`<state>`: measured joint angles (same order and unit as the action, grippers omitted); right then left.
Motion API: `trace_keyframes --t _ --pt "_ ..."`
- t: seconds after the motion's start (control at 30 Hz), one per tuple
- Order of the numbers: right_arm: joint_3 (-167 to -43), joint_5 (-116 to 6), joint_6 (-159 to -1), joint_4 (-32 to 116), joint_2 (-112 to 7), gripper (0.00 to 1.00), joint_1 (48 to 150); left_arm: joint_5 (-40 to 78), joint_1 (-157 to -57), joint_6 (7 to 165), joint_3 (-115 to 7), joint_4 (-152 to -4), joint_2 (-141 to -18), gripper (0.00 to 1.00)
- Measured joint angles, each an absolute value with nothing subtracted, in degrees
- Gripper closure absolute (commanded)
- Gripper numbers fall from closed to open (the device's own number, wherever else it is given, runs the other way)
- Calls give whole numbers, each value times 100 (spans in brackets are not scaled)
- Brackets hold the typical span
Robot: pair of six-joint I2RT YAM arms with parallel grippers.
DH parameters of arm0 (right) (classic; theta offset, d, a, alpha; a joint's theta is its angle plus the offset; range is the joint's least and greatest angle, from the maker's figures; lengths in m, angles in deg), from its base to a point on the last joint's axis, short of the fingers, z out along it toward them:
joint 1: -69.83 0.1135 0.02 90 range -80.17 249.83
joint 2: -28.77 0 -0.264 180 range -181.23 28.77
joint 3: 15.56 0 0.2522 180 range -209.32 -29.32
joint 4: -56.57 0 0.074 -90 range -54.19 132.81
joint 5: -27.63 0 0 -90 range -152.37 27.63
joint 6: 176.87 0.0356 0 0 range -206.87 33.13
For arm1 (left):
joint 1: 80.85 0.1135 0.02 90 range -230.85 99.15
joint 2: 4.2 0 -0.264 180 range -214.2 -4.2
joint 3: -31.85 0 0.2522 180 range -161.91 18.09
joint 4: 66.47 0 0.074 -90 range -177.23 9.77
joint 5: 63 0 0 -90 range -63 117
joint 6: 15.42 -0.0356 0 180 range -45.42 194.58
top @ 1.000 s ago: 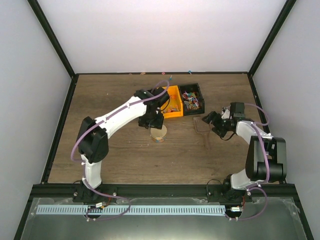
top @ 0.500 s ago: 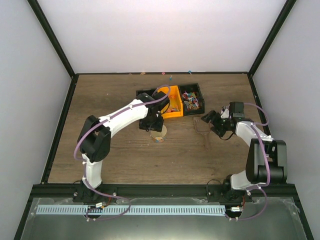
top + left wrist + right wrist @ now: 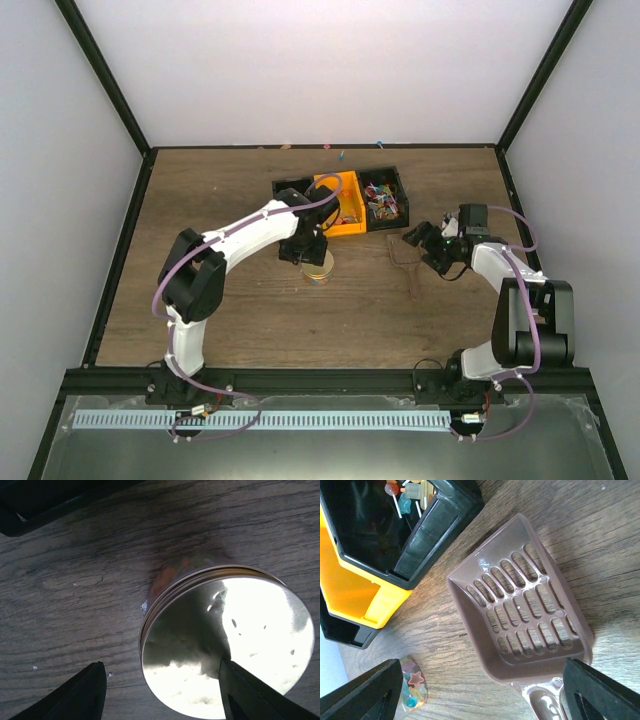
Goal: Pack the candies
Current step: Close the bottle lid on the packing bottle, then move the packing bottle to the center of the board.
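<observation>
The candies [image 3: 383, 198] lie mostly in the black bin [image 3: 397, 176]; a few show in the orange bin [image 3: 347, 183]. More candies [image 3: 412, 690] fill a small clear jar [image 3: 318, 274] with a round lid [image 3: 227, 645] on it. My left gripper [image 3: 310, 250] is open right above the jar; in the left wrist view [image 3: 165, 695] its fingers stand either side of the lid's near edge, holding nothing. My right gripper [image 3: 418, 238] is open over a brown slotted scoop [image 3: 520, 610], and its fingers straddle the scoop's handle end [image 3: 545, 705].
The two bins sit side by side at the back middle of the wooden table [image 3: 230, 300]. The scoop [image 3: 403, 250] lies just right of the jar and in front of the black bin. A few stray bits lie by the back wall [image 3: 341, 155].
My left gripper has come down a little, to just above the jar. The right arm has hardly moved.
</observation>
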<state>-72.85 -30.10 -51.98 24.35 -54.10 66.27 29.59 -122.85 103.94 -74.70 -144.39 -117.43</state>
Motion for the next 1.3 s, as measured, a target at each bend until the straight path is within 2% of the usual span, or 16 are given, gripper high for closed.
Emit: trace_keyframes --t 0.4,1.0,1.13,1.27,1.3 --pt "-7289 -3001 -5257 2422 -5410 11 6634 3090 -12258 10425 -7630 -14448 -11684 31" --pt "-7298 -2997 -5257 2365 -5301 11 6665 3195 -11987 10438 -7212 -14151 -11520 28" --pt "-7392 -3008 -5266 2330 -5281 11 6783 3221 -11987 10383 -6714 -13598 -10921 15" --pt "-7593 -3121 -5300 2312 -5122 11 7253 3363 -12000 10268 -5232 -12328 -9402 1" --pt "-7641 -3174 -5309 2319 -5045 11 7384 3418 -12007 10219 -4884 -12039 -9013 0"
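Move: The bottle lid sits under the left fingers: its middle is about 4 cm to the hand's right, level fore and aft, about 1 cm below the hand point. The left black bin lies about 13 cm straight ahead and the orange bin about 13 cm ahead and 10 cm right, both some 6 cm below. From the right hand the lid is about 27 cm left and 3 cm back. Left fingers leave the lid, opening wide, rising 6 cm and left 4; right hand rises 4 cm, leftward. ##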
